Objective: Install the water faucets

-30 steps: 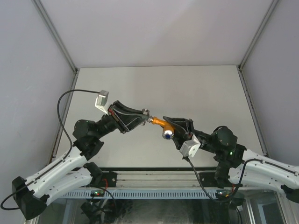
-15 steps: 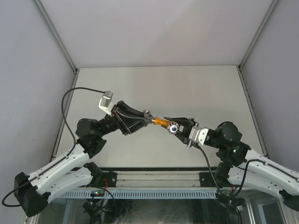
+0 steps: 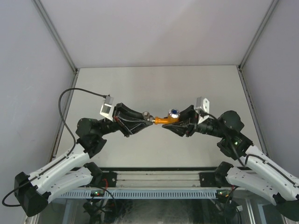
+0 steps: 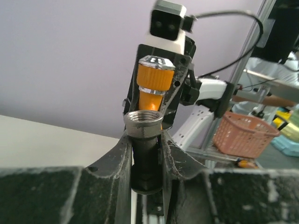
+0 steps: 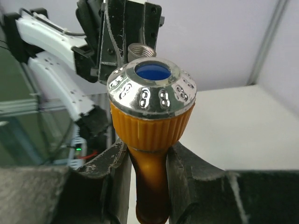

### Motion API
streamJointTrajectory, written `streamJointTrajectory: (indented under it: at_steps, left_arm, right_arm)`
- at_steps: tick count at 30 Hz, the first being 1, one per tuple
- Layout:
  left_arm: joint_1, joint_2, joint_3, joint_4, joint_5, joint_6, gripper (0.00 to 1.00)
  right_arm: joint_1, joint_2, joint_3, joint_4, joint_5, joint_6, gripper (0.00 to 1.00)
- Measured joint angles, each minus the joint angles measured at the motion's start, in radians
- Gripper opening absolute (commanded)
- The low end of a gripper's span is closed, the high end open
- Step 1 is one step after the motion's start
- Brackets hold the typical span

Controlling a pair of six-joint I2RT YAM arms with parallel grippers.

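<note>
The water faucets are in two pieces, held in mid-air over the table. In the top view the small grey metal fitting (image 3: 147,115) sits in my left gripper (image 3: 148,119), which is shut on it. Its threaded open end (image 4: 143,122) faces up. My right gripper (image 3: 176,123) is shut on the tap's orange neck (image 5: 152,177), below the ribbed knob with a silver cap and blue centre (image 5: 152,88). From above, the orange end meets the fitting; how far in it goes is hidden.
The grey table (image 3: 154,88) lies under both grippers, with walls on three sides and metal frame posts (image 3: 252,44) at the corners. Beyond the table, the left wrist view shows an orange basket (image 4: 243,135). The arm bases stand at the near rail (image 3: 154,179).
My right wrist has rolled over, so the tap's knob swung from the near side to the far side. The orange end stays at the fitting. The left arm barely moved.
</note>
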State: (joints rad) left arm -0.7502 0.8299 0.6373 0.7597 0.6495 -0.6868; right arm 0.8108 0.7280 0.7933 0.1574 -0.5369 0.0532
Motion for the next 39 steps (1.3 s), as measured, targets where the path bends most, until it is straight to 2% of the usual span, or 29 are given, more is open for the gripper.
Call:
streamJointTrajectory:
  at_steps: [5, 9, 14, 18, 21, 23, 24, 28, 33, 35, 38, 39]
  left_arm:
    - [0.0, -0.005, 0.001, -0.033, 0.035, 0.16, 0.0]
    - [-0.001, -0.026, 0.02, -0.122, 0.061, 0.302, 0.07]
    - [-0.005, -0.046, 0.039, -0.198, 0.09, 0.423, 0.13]
    - [-0.005, -0.049, 0.061, -0.273, 0.099, 0.501, 0.22]
    - [-0.005, -0.056, 0.064, -0.299, 0.102, 0.525, 0.21]
    - [-0.005, -0.059, 0.064, -0.306, 0.105, 0.536, 0.04]
    - [-0.005, -0.059, 0.064, -0.309, 0.106, 0.541, 0.01]
    - [-0.005, -0.063, 0.064, -0.322, 0.106, 0.552, 0.0]
    - [-0.005, -0.089, 0.064, -0.374, 0.093, 0.608, 0.0]
    - [-0.007, -0.097, 0.064, -0.393, 0.079, 0.609, 0.0]
    - [-0.008, -0.106, 0.064, -0.435, 0.077, 0.59, 0.0]
    - [-0.008, -0.105, 0.066, -0.442, 0.081, 0.573, 0.0]
  right_arm:
    - [-0.107, 0.045, 0.014, -0.001, -0.144, 0.328, 0.0]
    - [-0.153, 0.081, 0.014, 0.01, -0.218, 0.566, 0.0]
    - [-0.176, 0.103, 0.015, 0.006, -0.263, 0.776, 0.0]
    - [-0.202, 0.127, 0.015, 0.006, -0.303, 0.893, 0.0]
    - [-0.205, 0.133, 0.015, 0.006, -0.313, 0.936, 0.0]
    - [-0.205, 0.134, 0.015, 0.003, -0.315, 0.948, 0.0]
    - [-0.205, 0.135, 0.015, 0.002, -0.315, 0.953, 0.0]
    - [-0.207, 0.145, 0.015, 0.003, -0.322, 0.979, 0.01]
    - [-0.207, 0.167, 0.016, 0.003, -0.33, 1.029, 0.31]
    - [-0.207, 0.171, 0.016, 0.003, -0.327, 1.032, 0.46]
    - [-0.229, 0.164, 0.016, -0.001, -0.245, 1.028, 0.64]
    - [-0.237, 0.157, 0.015, 0.0, -0.216, 1.022, 0.67]
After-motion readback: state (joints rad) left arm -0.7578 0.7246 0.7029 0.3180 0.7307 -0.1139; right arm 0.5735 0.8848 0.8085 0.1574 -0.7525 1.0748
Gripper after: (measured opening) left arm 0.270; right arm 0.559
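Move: The left hand still grips the metal tee fitting, and the right still grips the orange faucet, its threaded end already in the tee. From the right hand, the tee lies about 7 cm to the left, roughly 1 cm ahead and level; the faucet's blue-capped knob stands about 3 cm above and 2 cm ahead, straight over it sideways. From the left hand, the faucet's middle is about 7 cm right, 1 cm back and level. Gripping the faucet body, the right hand keeps turning the faucet in the tee, rolling its own top side forward some 60 degrees and sinking with it. Against this the left hand, holding the tee firmly closed, rolls top side back about 25 degrees and sinks about 3.5 cm. The right fingers then open, letting go as that hand swings forward off the body. ##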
